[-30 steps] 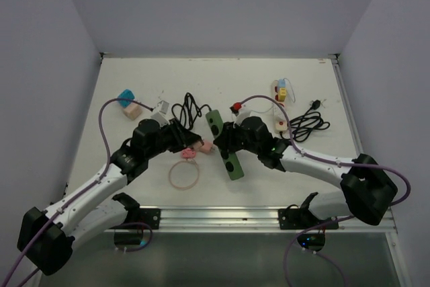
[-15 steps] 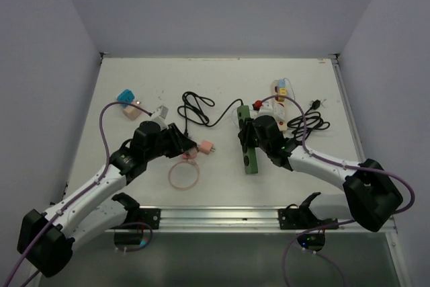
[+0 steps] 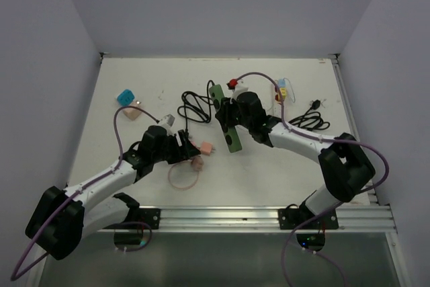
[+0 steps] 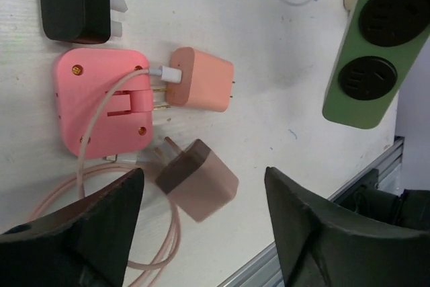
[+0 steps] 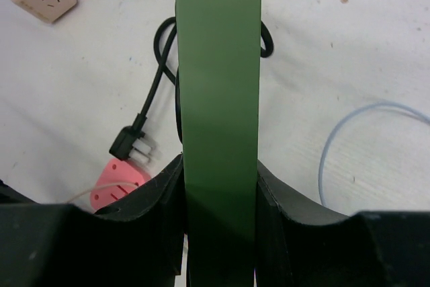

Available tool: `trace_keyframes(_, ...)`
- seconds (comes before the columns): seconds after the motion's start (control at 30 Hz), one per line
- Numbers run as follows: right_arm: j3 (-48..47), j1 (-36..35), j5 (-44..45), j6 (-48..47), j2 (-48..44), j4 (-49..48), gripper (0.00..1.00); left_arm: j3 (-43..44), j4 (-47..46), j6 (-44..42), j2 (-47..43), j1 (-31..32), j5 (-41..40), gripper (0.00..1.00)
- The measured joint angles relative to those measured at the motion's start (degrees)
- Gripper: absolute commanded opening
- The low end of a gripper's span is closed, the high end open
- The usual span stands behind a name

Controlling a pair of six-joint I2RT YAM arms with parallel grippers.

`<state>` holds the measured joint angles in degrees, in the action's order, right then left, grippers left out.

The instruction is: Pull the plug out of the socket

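Observation:
The socket is a green power strip (image 3: pixel 226 124) (image 5: pixel 218 65), and my right gripper (image 5: pixel 218 166) (image 3: pixel 232 115) is shut on its sides, holding it over the middle of the table. Two of its round outlets (image 4: pixel 376 48) show empty in the left wrist view. A brownish-pink plug (image 4: pixel 198 179) (image 3: pixel 197 163) appears blurred, prongs up-left, between the fingers of my left gripper (image 4: pixel 203 178) (image 3: pixel 188 152). That gripper is open and neither finger touches the plug.
A pink square adapter (image 4: pixel 101 109), a peach charger (image 4: pixel 201 87) with a pale cable loop (image 3: pixel 183 176) and a black plug (image 4: pixel 74 5) on a coiled black cord (image 3: pixel 195 109) lie close by. Cube adapters (image 3: pixel 127 102) sit far left; a white strip (image 3: pixel 281 92) and black cable (image 3: pixel 309 122) far right.
My left gripper has opened and let go of the plug. The right arm has carried the green strip back and to the left; strip and plug are apart.

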<state>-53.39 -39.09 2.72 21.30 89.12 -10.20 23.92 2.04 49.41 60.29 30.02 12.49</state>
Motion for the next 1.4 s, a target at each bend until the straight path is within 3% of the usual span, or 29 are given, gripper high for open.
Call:
trace_keyframes(0.1,-4.0,0.2,-1.5,-1.3,4.3,-1.1,0.00,0.0,-0.1,-1.2,-0.9,0.0,-0.3,0.99)
trace_keyframes(0.5,-21.6,1.7,-7.1,-4.6,22.8,-2.4,0.00,10.3,10.9,-7.7,-12.5,-0.1,-12.1,1.00)
trace_keyframes(0.8,-43.7,4.4,-8.9,-6.1,40.2,0.2,0.00,11.8,16.9,-10.3,-14.8,-0.7,-19.4,1.00)
trace_keyframes(1.03,-59.4,5.8,-11.5,-6.4,52.2,4.7,0.27,11.5,18.7,-11.1,-15.3,-1.5,-21.4,1.00)
trace_keyframes(1.07,-60.5,5.8,-11.7,-6.3,53.1,5.2,0.42,11.4,18.8,-11.1,-15.4,-1.7,-21.7,0.99)
trace_keyframes(1.27,-62.8,5.8,-13.1,-5.8,54.4,6.1,0.81,10.4,19.0,-11.1,-15.5,-2.3,-21.8,0.99)
trace_keyframes(1.4,-62.8,6.0,-13.0,-5.9,54.4,6.9,0.90,10.2,19.1,-11.1,-15.6,-2.3,-21.8,0.99)
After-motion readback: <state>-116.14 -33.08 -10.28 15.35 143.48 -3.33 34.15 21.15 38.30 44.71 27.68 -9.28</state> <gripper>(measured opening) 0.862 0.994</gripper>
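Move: The right hand already grips the green socket strip. It is bound for clear table about 20 cm ahead, 11 cm left and 8 cm below. The black cable coil lies some 9 cm ahead and 10 cm left of that hand, and the pink plug about 12 cm back and 12 cm left. From the left hand, the loose brown plug is just below, with the pink plug 4 cm ahead and 2 left, and the salmon plug 5 cm ahead and 5 right. Forward and leftward, sinking about 6 cm on the way, the right hand carries the strip some 20 cm out past the cable coil, then stops and opens to release it. The left hand finishes opening above the brown plug and lifts away, rising about 11 cm and easing back down to 8, then drifting left as its fingers tip up and swing counter-clockwise. ##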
